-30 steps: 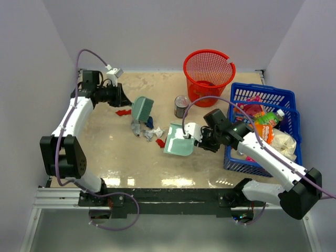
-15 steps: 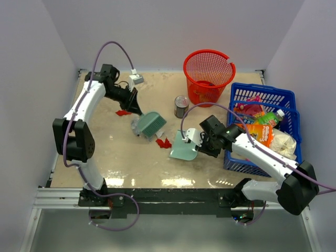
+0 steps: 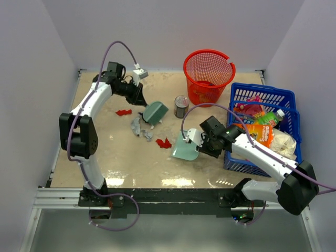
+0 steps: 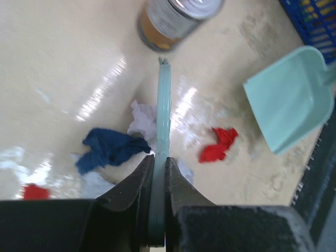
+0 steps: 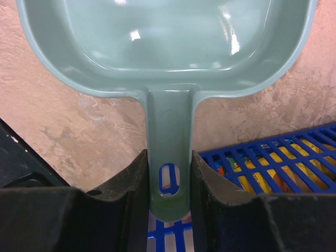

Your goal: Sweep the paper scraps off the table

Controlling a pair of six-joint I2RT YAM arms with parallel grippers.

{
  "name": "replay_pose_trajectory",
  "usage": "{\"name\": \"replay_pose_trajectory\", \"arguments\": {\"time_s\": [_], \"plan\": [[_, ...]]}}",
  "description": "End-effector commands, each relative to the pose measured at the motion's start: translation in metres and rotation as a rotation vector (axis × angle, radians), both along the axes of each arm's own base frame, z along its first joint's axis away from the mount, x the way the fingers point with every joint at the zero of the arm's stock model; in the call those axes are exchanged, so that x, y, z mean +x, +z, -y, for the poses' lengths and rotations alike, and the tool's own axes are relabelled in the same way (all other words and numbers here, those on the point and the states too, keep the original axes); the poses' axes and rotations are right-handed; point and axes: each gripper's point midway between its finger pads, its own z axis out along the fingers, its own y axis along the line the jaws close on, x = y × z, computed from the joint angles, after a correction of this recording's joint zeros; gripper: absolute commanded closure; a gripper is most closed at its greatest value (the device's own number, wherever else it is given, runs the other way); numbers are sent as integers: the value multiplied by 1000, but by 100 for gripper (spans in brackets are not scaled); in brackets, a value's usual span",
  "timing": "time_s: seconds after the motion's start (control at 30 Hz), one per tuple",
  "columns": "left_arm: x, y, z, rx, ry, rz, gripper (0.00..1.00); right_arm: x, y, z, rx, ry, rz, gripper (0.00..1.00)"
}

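My left gripper (image 3: 143, 98) is shut on a green hand brush (image 3: 156, 112), seen edge-on in the left wrist view as the brush (image 4: 163, 110), held just above the table (image 3: 110, 152). Paper scraps lie around it: a dark blue scrap (image 4: 110, 148), a white scrap (image 4: 143, 119), a red scrap (image 4: 219, 145), a grey-white cluster (image 3: 140, 127) and one red bit (image 3: 124, 112) at the left. My right gripper (image 3: 202, 142) is shut on the handle (image 5: 169, 152) of a pale green dustpan (image 3: 185, 149), whose mouth faces the red scrap.
A tin can (image 3: 181, 106) stands just right of the brush. A red mesh basket (image 3: 208, 73) sits at the back. A blue crate (image 3: 262, 123) of packaged goods fills the right side, right behind the dustpan handle. Lilac walls enclose the table.
The left arm swept the brush forward through the scrap cluster, then drew it back toward the can. The right arm shifted the dustpan slightly nearer the front edge.
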Motion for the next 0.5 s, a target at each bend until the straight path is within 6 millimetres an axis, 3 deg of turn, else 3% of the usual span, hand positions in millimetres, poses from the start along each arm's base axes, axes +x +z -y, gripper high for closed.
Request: {"name": "replay_pose_trajectory", "arguments": {"time_s": [0.0,0.13,0.27,0.47], "plan": [[65,36,-4,36,97,219,100,8,4,0,4,-19,48,100],[71,66,-9,-22,117,265,100,11,3,3,-17,-7,59,100],[35,95,2,-135,46,207,100,12,2,13,-88,11,57,100],[3,85,-19,-41,160,168,100,10,7,16,-129,8,12,100]]}}
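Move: The left hand, holding the brush, has the navy scrap some 15 cm below it, about 4 cm back and 2 cm left. The grey cloth lies about 10 cm back and 4 cm left of that hand, the left red scrap 4 cm back and 11 cm left, the near red scrap 19 cm back and 10 cm right. From the right hand, holding the dustpan, the navy scrap is roughly 17 cm ahead and 31 cm left. Left hand lifts the brush 5 cm away from the scraps, swinging some 5 cm forward, then half back. ##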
